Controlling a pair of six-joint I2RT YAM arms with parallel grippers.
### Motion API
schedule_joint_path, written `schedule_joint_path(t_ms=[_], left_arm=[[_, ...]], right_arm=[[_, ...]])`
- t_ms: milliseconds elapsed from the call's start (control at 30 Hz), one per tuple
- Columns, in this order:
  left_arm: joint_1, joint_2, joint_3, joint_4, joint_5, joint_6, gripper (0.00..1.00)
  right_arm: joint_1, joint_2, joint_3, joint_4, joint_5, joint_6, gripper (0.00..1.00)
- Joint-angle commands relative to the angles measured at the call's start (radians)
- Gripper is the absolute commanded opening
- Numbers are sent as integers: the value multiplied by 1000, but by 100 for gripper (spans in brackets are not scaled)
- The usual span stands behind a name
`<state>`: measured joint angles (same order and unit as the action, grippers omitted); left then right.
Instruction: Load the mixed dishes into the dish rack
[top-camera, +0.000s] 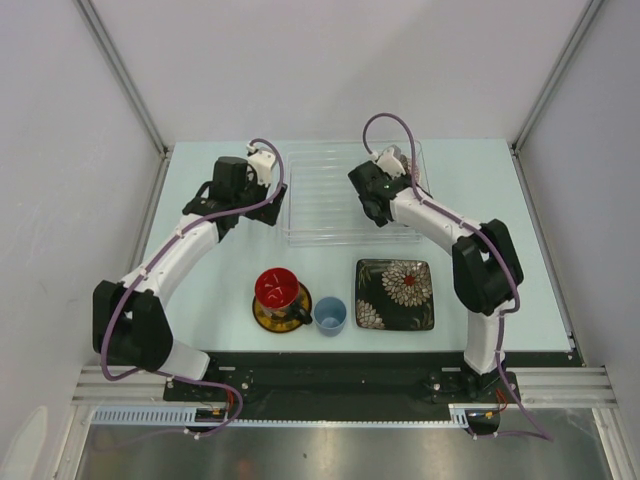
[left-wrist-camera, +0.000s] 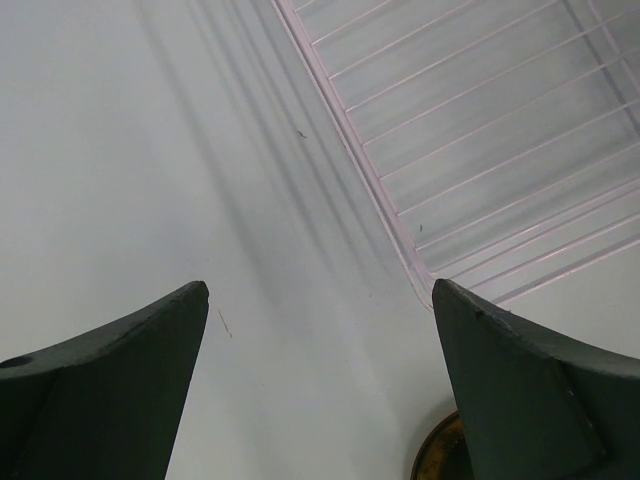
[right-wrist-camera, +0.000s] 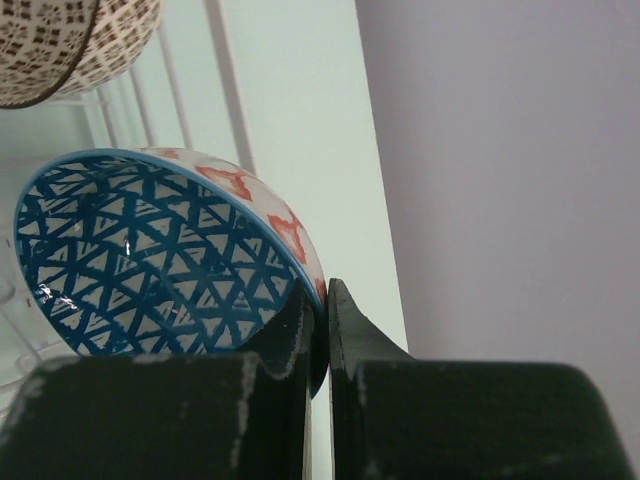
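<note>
My right gripper (right-wrist-camera: 322, 300) is shut on the rim of the blue patterned bowl (right-wrist-camera: 150, 260), holding it tilted over the far right end of the clear dish rack (top-camera: 340, 200). The small brown-white patterned bowl (right-wrist-camera: 70, 40) rests in the rack just beyond it. My left gripper (left-wrist-camera: 320, 300) is open and empty above the table, beside the rack's left near corner (left-wrist-camera: 420, 270). The dark red-lined mug (top-camera: 277, 288) stands on the yellow-brown saucer (top-camera: 262, 318). The light blue cup (top-camera: 330, 315) and the black floral square plate (top-camera: 394, 294) sit to its right.
White walls close in the table on the left, back and right. The back wall is close to the held bowl. The saucer's edge (left-wrist-camera: 440, 455) shows just under my left gripper's right finger (left-wrist-camera: 520, 390).
</note>
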<state>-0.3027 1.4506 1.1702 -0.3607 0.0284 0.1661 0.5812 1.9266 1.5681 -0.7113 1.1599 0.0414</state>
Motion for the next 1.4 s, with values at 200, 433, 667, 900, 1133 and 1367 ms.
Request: schedule_joint_path(t_ms=[200, 433, 667, 900, 1133, 1367], left_arm=[[4, -52, -9, 34, -10, 7, 100], [4, -59, -10, 42, -18, 16, 100], [4, -53, -4, 43, -13, 13, 100], [4, -56, -4, 43, -12, 10, 100], [4, -58, 22, 34, -25, 29, 100], [4, -61, 78, 31, -70, 72, 100]], right_arm=[[5, 54, -22, 29, 4, 55, 0], [8, 91, -20, -8, -11, 94, 0], [15, 89, -34, -66, -55, 163, 45], [28, 29, -23, -102, -69, 187, 51], [46, -173, 23, -238, -183, 265, 100], [-17, -522, -110, -301, -481, 443, 100]])
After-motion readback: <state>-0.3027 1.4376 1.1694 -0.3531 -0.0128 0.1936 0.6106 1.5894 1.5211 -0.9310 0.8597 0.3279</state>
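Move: The right hand holds the blue bowl by its rim just over the near right part of the dish rack; the bowl's place there is about 9 cm below, 2 cm ahead and 1 cm left. The patterned bowl already racked stands some 11 cm ahead, 1 cm left, also 9 cm below, and the square plate lies about 14 cm back, 2 cm left and 17 cm down. From the left hand, that rack place is about 4 cm ahead, 27 cm right and 9 cm down. The right hand lowers the blue bowl nearly straight down about 4 cm into the near right corner of the rack, then opens its fingers to let go of the rim, still sinking another 1.5 cm or so. With the fingers wide open it comes away from the bowl, rising some 10 cm and drawing back about 5 cm, the hand rolling left side up by some 25 degrees so that the fingers point more steeply down. ##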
